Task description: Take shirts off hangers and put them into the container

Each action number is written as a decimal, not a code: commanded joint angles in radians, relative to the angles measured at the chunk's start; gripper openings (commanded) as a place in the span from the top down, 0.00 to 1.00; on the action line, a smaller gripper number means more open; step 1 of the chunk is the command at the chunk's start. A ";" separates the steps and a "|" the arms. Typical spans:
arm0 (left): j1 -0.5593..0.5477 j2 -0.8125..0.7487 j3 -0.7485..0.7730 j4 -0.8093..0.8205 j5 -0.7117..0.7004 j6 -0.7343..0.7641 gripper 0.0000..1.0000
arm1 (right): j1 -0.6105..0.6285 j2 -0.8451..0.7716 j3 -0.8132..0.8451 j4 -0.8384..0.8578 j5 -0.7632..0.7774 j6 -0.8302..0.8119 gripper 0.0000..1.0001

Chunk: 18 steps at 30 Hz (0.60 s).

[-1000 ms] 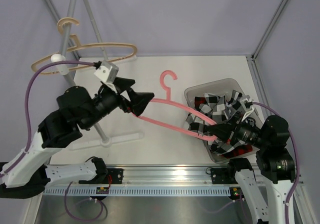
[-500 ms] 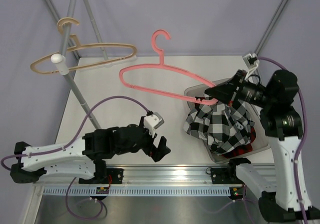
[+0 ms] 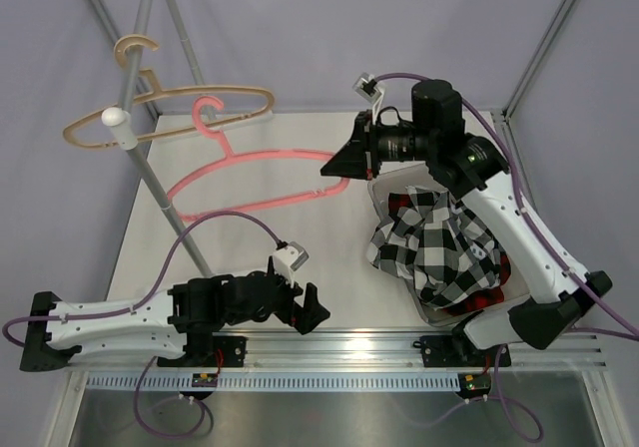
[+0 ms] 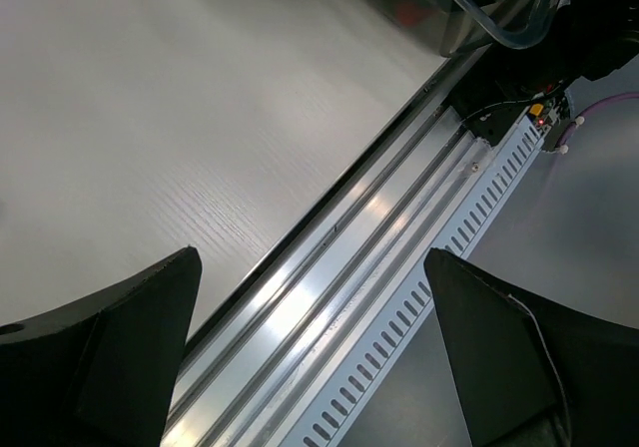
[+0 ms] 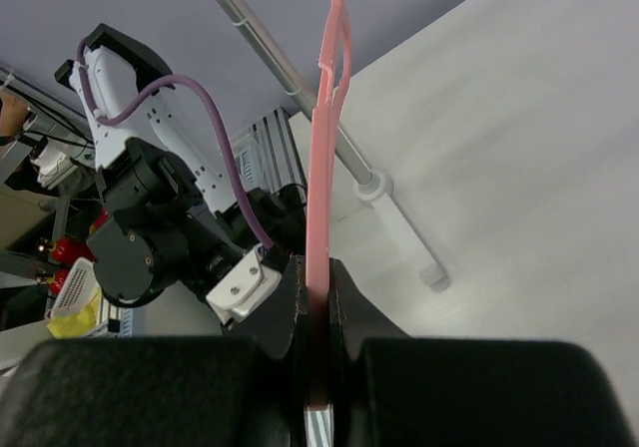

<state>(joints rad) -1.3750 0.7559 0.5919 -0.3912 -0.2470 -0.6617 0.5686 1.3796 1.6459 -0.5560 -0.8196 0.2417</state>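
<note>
My right gripper (image 3: 336,171) is shut on one end of the pink hanger (image 3: 280,154), holding it bare in the air left of the container (image 3: 431,314). In the right wrist view the pink hanger (image 5: 324,158) runs straight up from between my right gripper's (image 5: 318,279) closed fingers. The black-and-white shirt (image 3: 439,247) lies heaped in the container, over the red-and-black shirt (image 3: 489,293). The beige hanger (image 3: 210,90) hangs empty on the rack. My left gripper (image 3: 310,309) is low by the table's front edge, open and holding nothing (image 4: 312,257).
The grey rack pole (image 3: 160,190) slants across the left of the table, its foot (image 5: 399,218) on the tabletop. The metal rail (image 4: 379,237) runs along the near edge. A corner of the container (image 4: 499,30) shows in the left wrist view.
My right arm has lifted the pink hanger a little higher and swung it left and back towards the rack. My left arm has dropped from the hanger to the front edge, open.
</note>
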 commanded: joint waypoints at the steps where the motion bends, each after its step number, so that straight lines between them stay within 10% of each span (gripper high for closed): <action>1: -0.007 -0.030 -0.032 0.101 -0.008 -0.050 0.01 | 0.040 0.103 0.152 0.058 0.022 -0.064 1.00; 12: -0.010 -0.050 -0.038 0.072 -0.011 -0.059 0.01 | 0.207 0.574 0.814 -0.197 0.048 -0.144 1.00; 18: -0.010 -0.099 -0.040 0.034 -0.031 -0.072 0.01 | 0.220 0.642 0.867 -0.136 0.002 -0.124 1.00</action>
<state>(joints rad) -1.3792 0.6868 0.5606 -0.3710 -0.2481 -0.7128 0.7883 2.0323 2.4367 -0.7101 -0.7605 0.1642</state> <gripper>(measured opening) 0.984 0.085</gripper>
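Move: Some 40 cm to the left of the right hand, about 6 cm farther out and 13 cm higher, is the near end of the rack rail. The hand already grips the empty pink hanger by its right corner, hook up. Already on the rail, the wooden hanger has its middle roughly 34 cm left, 15 cm ahead and 5 cm up. From the left hand, the rail end lies about 20 cm ahead, 35 cm left and 37 cm up. Sweeping the pink hanger about 15 cm left towards the rack, the right hand also works some 5 cm forward in the first half, then goes on almost straight left, slowing. It arcs up 3 to 4 cm and sinks back to its starting height, turns about 10 degrees counter-clockwise, and keeps the corner pinched as the hook is brought to the rail. ##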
